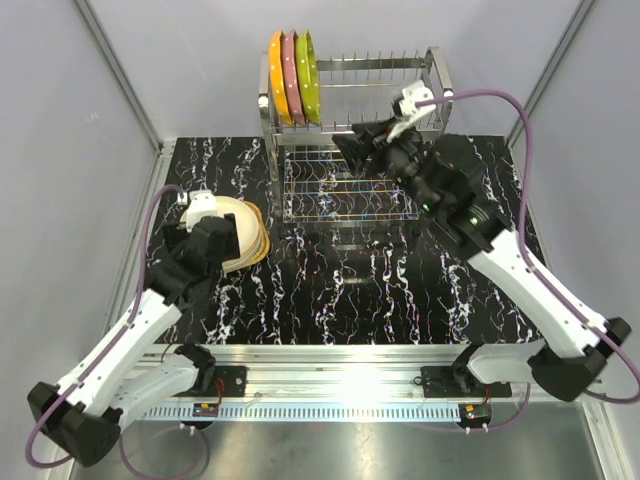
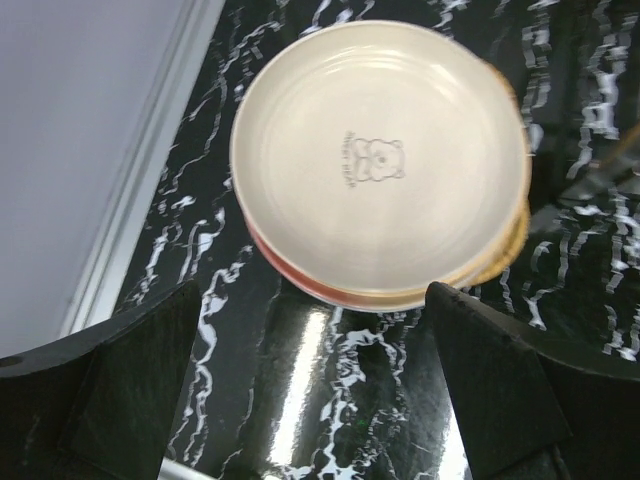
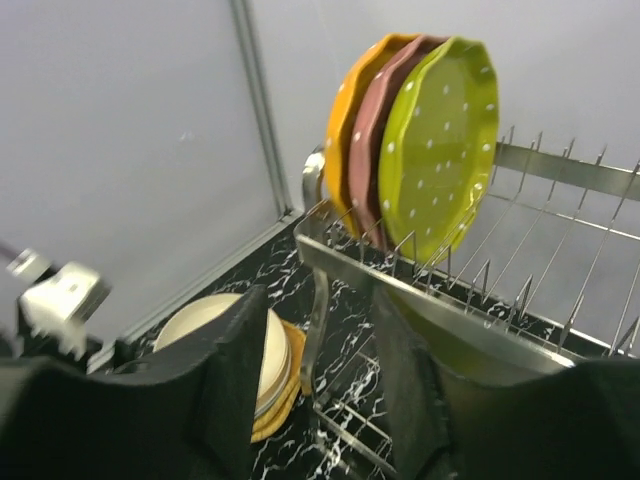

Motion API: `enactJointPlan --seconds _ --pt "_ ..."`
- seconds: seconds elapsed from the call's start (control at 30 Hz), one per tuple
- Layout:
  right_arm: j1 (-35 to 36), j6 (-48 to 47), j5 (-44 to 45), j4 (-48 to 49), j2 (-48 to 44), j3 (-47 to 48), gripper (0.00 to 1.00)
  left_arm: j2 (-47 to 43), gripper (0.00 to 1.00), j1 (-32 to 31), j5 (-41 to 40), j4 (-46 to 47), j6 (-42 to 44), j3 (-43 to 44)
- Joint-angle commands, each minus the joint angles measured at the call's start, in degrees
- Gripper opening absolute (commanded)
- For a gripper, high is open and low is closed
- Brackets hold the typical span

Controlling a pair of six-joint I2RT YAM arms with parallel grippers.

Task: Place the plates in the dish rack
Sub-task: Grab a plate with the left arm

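Note:
Three plates stand on edge at the left end of the dish rack's [image 1: 400, 75] upper tier: orange [image 1: 277, 75], pink [image 1: 292, 75] and lime-green with white dots [image 1: 308, 78]. A stack of plates [image 1: 245, 235] with a cream one on top [image 2: 380, 160] lies flat at the table's left. My left gripper [image 2: 315, 390] hovers open just short of the stack's near edge, holding nothing. In front of the rack's upper rail [image 3: 440, 305], below the lime-green plate [image 3: 440, 140], my right gripper [image 3: 320, 400] is open with nothing in it.
The rack's lower wire shelf [image 1: 345, 190] stretches toward the table's middle. A metal frame post and grey wall [image 1: 130, 100] run along the left side. The right arm's purple cable [image 1: 500, 100] loops over the rack's right end.

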Motion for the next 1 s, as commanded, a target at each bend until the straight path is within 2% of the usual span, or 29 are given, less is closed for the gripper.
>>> enactJointPlan --seconds 0.0,0.1,0.2,0.27,0.47,0.67,0.83,0.97 --pt "0.3 -0.6 -8.6 -2.9 -6.5 -5.9 0.49 4.2 0.99 3.4 -2.1 -2.8 -3.5 5.4" --pt "0.4 -0.5 -9.3 -4.1 -11.6 -12.7 0.42 7.4 0.99 6.2 0.1 -5.5 -6.6 9.0" --pt "0.3 0.6 -8.6 -2.9 -16.7 -20.1 0.4 10.3 0.95 9.0 2.6 -6.7 -10.7 10.9" --pt "0.4 3.1 -9.2 -3.2 -19.3 -22.7 0.39 12.5 0.91 13.2 5.2 -7.5 -12.4 11.9" --pt "0.4 9.5 -13.7 -2.6 -24.9 -33.6 0.34 17.9 0.78 24.8 20.6 -4.2 -14.3 12.7" --pt "0.3 10.8 -11.9 -2.8 -28.6 -39.9 0.34 25.3 0.76 26.9 21.6 -3.4 -14.6 15.4" --pt "0.4 10.7 -12.4 -4.0 -27.9 -39.9 0.34 30.1 0.68 28.3 20.4 -3.5 -14.0 17.6" --pt "0.4 11.4 -12.1 -3.4 -27.0 -40.3 0.34 30.9 0.67 29.1 19.5 -4.0 -13.7 17.0"
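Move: The white top plate's middle lies about 9 cm ahead of the left hand, straight in line, and some 14 cm below. The rest of the plate stack is right under it, centred about 1 cm farther right. The dish rack's middle is about 22 cm ahead of this hand and 30 cm to its right, at roughly its height. From the right hand, the white plate is about 30 cm left, 5 cm ahead and 42 cm below. Down, forward and left, each about 7 cm, the left hand swings to the white plate's left rim, most of the sinking in the second half. It turns some 25 degrees counter-clockwise, tips down and dips its left side, while its wide-open fingers narrow by about a third, still above the rim. The empty right hand sinks about 19 cm and draws back from the rack, its fingers narrowing. ##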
